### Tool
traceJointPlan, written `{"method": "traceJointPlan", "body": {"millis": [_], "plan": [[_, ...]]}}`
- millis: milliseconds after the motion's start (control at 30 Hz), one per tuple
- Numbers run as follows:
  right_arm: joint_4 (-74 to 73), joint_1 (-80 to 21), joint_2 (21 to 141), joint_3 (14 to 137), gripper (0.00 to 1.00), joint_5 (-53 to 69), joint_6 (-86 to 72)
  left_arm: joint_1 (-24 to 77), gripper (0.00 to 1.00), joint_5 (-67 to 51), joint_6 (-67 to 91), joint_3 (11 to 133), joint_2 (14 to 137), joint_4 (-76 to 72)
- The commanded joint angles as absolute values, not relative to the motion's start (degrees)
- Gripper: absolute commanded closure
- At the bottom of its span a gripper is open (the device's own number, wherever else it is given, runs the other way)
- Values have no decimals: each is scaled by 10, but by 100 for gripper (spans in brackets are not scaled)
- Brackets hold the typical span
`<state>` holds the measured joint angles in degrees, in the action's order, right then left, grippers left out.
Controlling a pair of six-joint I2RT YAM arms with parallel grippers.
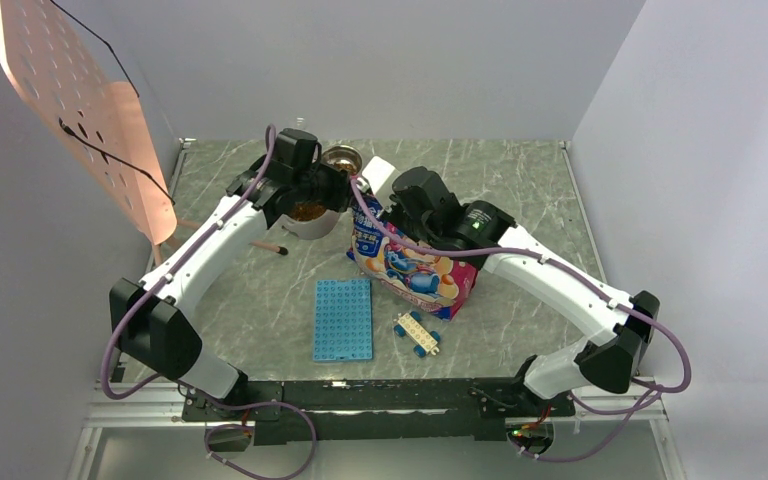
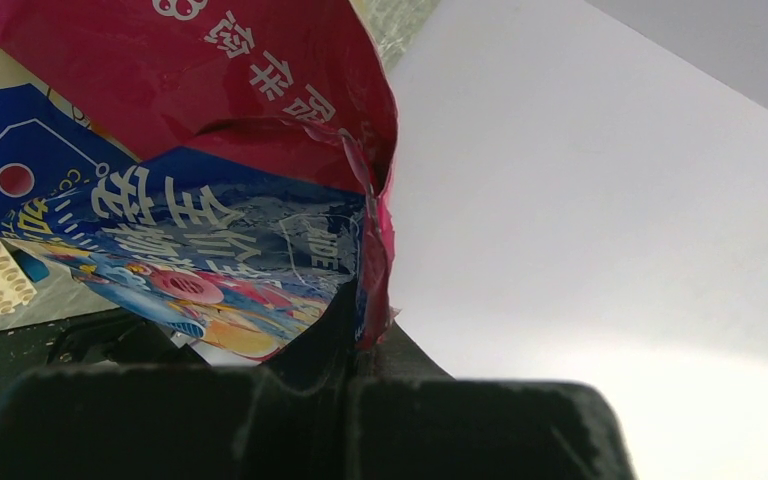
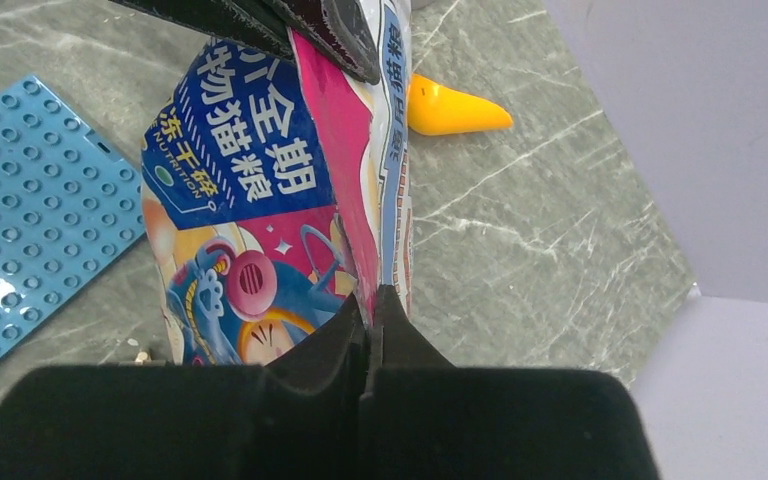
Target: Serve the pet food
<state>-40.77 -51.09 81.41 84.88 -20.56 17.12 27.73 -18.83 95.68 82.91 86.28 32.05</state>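
Observation:
The pet food bag (image 1: 415, 265), glossy pink-red, white and blue with cartoon print, stands tilted mid-table between both arms. My left gripper (image 2: 370, 335) is shut on the bag's red top edge (image 2: 375, 200). From the other side, my right gripper (image 3: 370, 300) is shut on a side seam of the bag (image 3: 260, 200). The left gripper's dark fingers (image 3: 345, 40) show at the top of the right wrist view, pinching the bag's upper rim. Brown kibble (image 1: 308, 211) lies in a bowl under the left wrist. The bag's contents are hidden.
A shiny steel bowl (image 1: 340, 158) sits behind the left wrist. A yellow scoop (image 3: 450, 110) lies on the marble table beyond the bag. A blue studded baseplate (image 1: 343, 318) and a small brick piece (image 1: 417, 332) lie in front. A copper pegboard (image 1: 70, 100) leans at the left.

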Motion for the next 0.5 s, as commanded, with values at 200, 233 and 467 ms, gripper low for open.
{"method": "traceJointPlan", "body": {"millis": [200, 233, 467], "plan": [[-413, -504, 720, 845, 44, -224, 147, 276, 79, -212, 961, 842, 833, 298], [-422, -504, 715, 854, 42, -221, 139, 275, 74, -215, 960, 844, 834, 300], [-502, -505, 666, 902, 10, -222, 67, 276, 44, -225, 941, 859, 829, 337]]}}
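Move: The food bag, its top edge pinched by both hands, has its middle about 9 cm right, 7 cm back and 14 cm below the left hand, and some 3 cm back, 2 cm right and 13 cm below the right. Low on the table, the yellow scoop lies roughly 17 cm ahead and 3 cm left of the right hand. From the left hand the pet bowls sit about 13 cm ahead, 12 cm left; the blue plate 17 cm back, 7 cm left. The bag's top edge is let go by both hands. The right fingers spread almost fully while that hand rises about 6 cm and pulls some 4 cm right and 3 cm back, rolling about 10 degrees so its left side lifts. The left hand all but stays, its fingers opening halfway around its end of the edge. ##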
